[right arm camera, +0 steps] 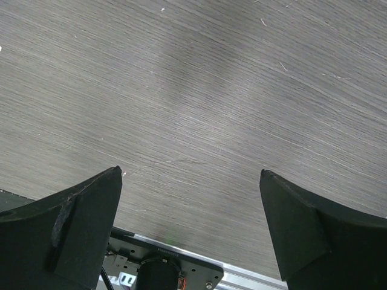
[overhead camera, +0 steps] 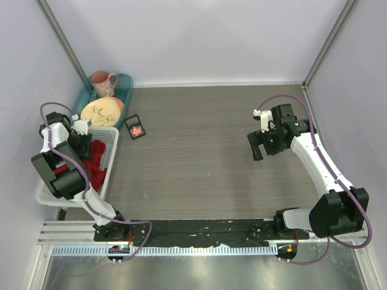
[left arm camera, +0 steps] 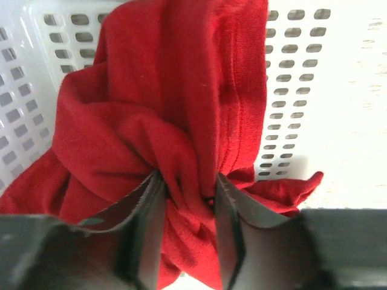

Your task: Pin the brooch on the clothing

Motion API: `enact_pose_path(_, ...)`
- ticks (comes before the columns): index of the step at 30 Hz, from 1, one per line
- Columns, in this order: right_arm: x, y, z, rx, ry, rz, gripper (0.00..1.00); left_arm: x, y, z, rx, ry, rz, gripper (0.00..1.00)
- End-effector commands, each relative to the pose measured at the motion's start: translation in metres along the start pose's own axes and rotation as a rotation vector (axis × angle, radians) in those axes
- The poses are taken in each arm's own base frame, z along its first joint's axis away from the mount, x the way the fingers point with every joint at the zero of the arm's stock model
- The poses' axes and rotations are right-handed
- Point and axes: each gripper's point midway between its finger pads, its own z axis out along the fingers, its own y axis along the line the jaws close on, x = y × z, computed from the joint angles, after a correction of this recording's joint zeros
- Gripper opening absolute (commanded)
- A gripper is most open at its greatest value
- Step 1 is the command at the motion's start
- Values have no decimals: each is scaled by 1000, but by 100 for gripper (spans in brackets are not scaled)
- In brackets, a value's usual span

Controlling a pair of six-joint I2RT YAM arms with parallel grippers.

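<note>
The red T-shirt lies bunched in a white slotted basket at the left. In the left wrist view the red cloth lies in folds under my left gripper, which is closing on a bunch of it down in the basket. My left gripper sits in the basket. The tiny pink brooch lies in a small black square box on the table right of the basket. My right gripper is open and empty above bare table; its fingers spread wide.
A teal tray at the back left holds a pink mug and a pale plate. Grey walls close the back and sides. A black strip and metal rail run along the near edge.
</note>
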Motion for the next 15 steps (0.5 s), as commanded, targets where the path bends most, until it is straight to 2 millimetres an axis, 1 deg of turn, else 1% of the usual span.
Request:
enact_pose_path(1,-19,-5,-8,26,-70,7,100,-3,-22,-23,82,-36,31,28)
enact_pose_path(2,-20,-2,-9,11,-77,10,100,-13,-25,-48,55,-106,51,12)
enact_pose_path(3,-20,-1,-10,5,-80,12,100,-18,-29,-62,49,-142,61,6)
enact_pose_path(4,-21,1,-13,0,-92,9,100,-18,-35,-77,50,-159,65,0)
enact_pose_path(5,-22,3,-13,-12,-96,10,100,-33,-39,-112,20,-254,94,0)
enact_pose_path(6,-21,4,-14,-15,-97,10,100,-38,-44,-129,15,-289,103,0)
enact_pose_path(7,-22,6,-15,-22,-100,9,100,-39,-54,-147,21,-306,108,0)
enact_pose_path(8,-23,7,-15,-31,-103,9,100,-55,-58,-177,-6,-385,128,0)
enact_pose_path(9,-23,8,-15,-34,-104,10,100,-59,-66,-200,-24,-431,150,0)
enact_pose_path(10,-24,8,-16,-36,-109,12,100,-63,-82,-214,-13,-446,181,0)
enact_pose_path(11,-25,8,-18,-36,-114,16,100,-78,-90,-246,-46,-526,191,0)
enact_pose_path(12,-27,9,-19,-39,-121,21,100,-82,-100,-261,-50,-555,202,0)
enact_pose_path(13,-29,9,-20,-41,-129,22,100,-92,-121,-276,-28,-597,243,0)
enact_pose_path(14,-32,8,-23,-41,-142,32,100,-106,-135,-311,-45,-696,278,0)
enact_pose_path(15,-35,11,-25,-56,-157,45,100,-116,-149,-323,-13,-735,254,0)
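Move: The red clothing lies bunched in the white basket, its middle about 2 cm below the left hand's half-closed fingers, which already straddle a fold. The basket's middle is some 4 cm back, neither left nor right of the hand. The plate in the teal tray lies about 15 cm ahead and 9 cm right, the brooch about 10 cm ahead and 22 cm right. From the right hand the clothing is some 68 cm left, about 2 cm back and 10 cm lower. A fold of the red clothing is pinched as the left fingers shut from half open, then hoisted almost straight up out of the basket, slowly at first and then fast, about 28 cm in all. On the way the hand drifts some 7 cm right and the wrist tips up around 35 degrees, turning the fingers outward from pointing down, their grip kept. ##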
